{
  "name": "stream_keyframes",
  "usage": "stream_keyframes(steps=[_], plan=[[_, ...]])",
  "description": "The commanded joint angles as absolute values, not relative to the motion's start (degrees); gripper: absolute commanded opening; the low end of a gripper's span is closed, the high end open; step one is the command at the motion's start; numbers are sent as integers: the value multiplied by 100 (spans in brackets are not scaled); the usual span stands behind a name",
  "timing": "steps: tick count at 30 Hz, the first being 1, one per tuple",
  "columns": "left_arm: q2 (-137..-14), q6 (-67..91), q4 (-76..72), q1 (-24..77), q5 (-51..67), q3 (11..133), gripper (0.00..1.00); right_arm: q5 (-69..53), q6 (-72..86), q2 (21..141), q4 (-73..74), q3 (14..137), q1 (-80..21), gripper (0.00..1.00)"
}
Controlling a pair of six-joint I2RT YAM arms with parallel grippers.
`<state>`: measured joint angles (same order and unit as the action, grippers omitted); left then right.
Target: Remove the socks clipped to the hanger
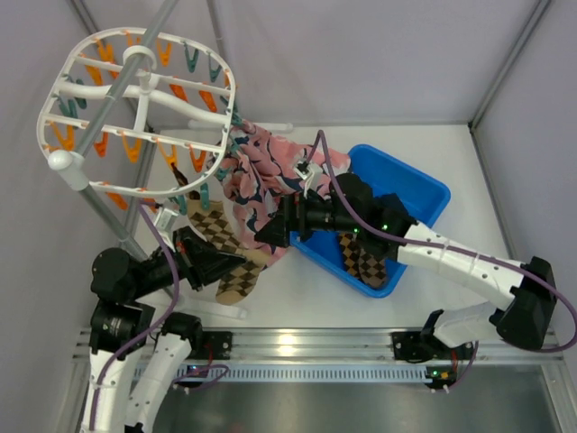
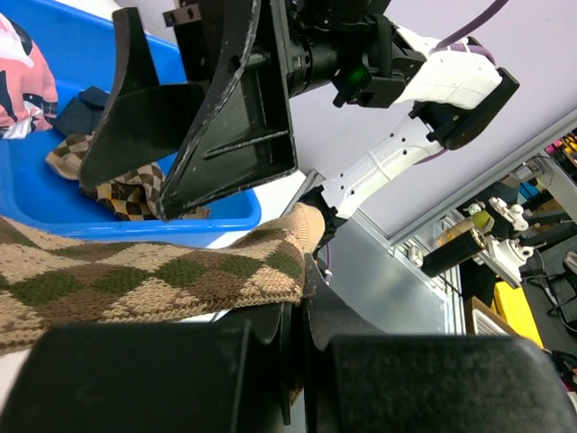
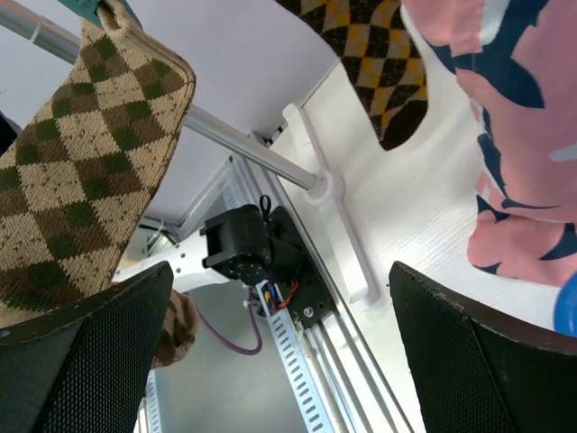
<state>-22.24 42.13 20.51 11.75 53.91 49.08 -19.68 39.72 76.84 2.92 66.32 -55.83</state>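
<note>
The white oval hanger (image 1: 135, 117) with orange and teal clips hangs at the upper left. A pink cloth (image 1: 266, 171) and a dark checkered sock (image 1: 215, 224) dangle from its near rim. A tan argyle sock (image 1: 239, 280) hangs lowest, and my left gripper (image 1: 212, 262) is shut on its lower end (image 2: 162, 275). My right gripper (image 1: 270, 233) is open just right of these socks, nothing between its fingers (image 3: 81, 361). In the right wrist view the tan sock (image 3: 81, 171) runs up to a teal clip, beside the dark sock (image 3: 370, 72) and a pink cloth (image 3: 514, 135).
A blue bin (image 1: 424, 194) stands right of the hanger on the white table, with a checkered sock (image 1: 361, 257) and dark fabric inside. The grey pole (image 1: 117, 108) and its white foot (image 3: 343, 234) stand at the left. Walls enclose the table.
</note>
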Motion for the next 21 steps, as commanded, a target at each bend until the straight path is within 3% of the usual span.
stream_keyframes(steps=[1,8,13,21], plan=[[-2066,4385,1775,1195,5370,4878,0,-1495,3631,7243,614,6714,-5660,99],[-1908,4456,1775,1195,5545,4904,0,-1265,3138,7101,730,7205,-5678,99],[-1513,4640,1880,1195,5572,4755,0,-2152,3094,7795,238,7953,-5678,100],[-1187,4737,2241,1204,5756,4684,0,-2346,2760,8498,-316,8596,-5889,99]])
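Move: The teal clip holding the checkered sock is about 10 cm to the right hand's left, 14 cm above and 1 cm back. The sock's middle lies roughly 7 cm left, 5 cm back and 6 cm above that hand; the pink cloth's middle is some 8 cm ahead, 1 cm left and 3 cm lower. From the left hand, already pinching the sock, the clip is about 8 cm ahead, 6 cm left and 8 cm up. The open right hand rises 9 cm towards the clip; the left draws its pinched sock back 4 cm. ##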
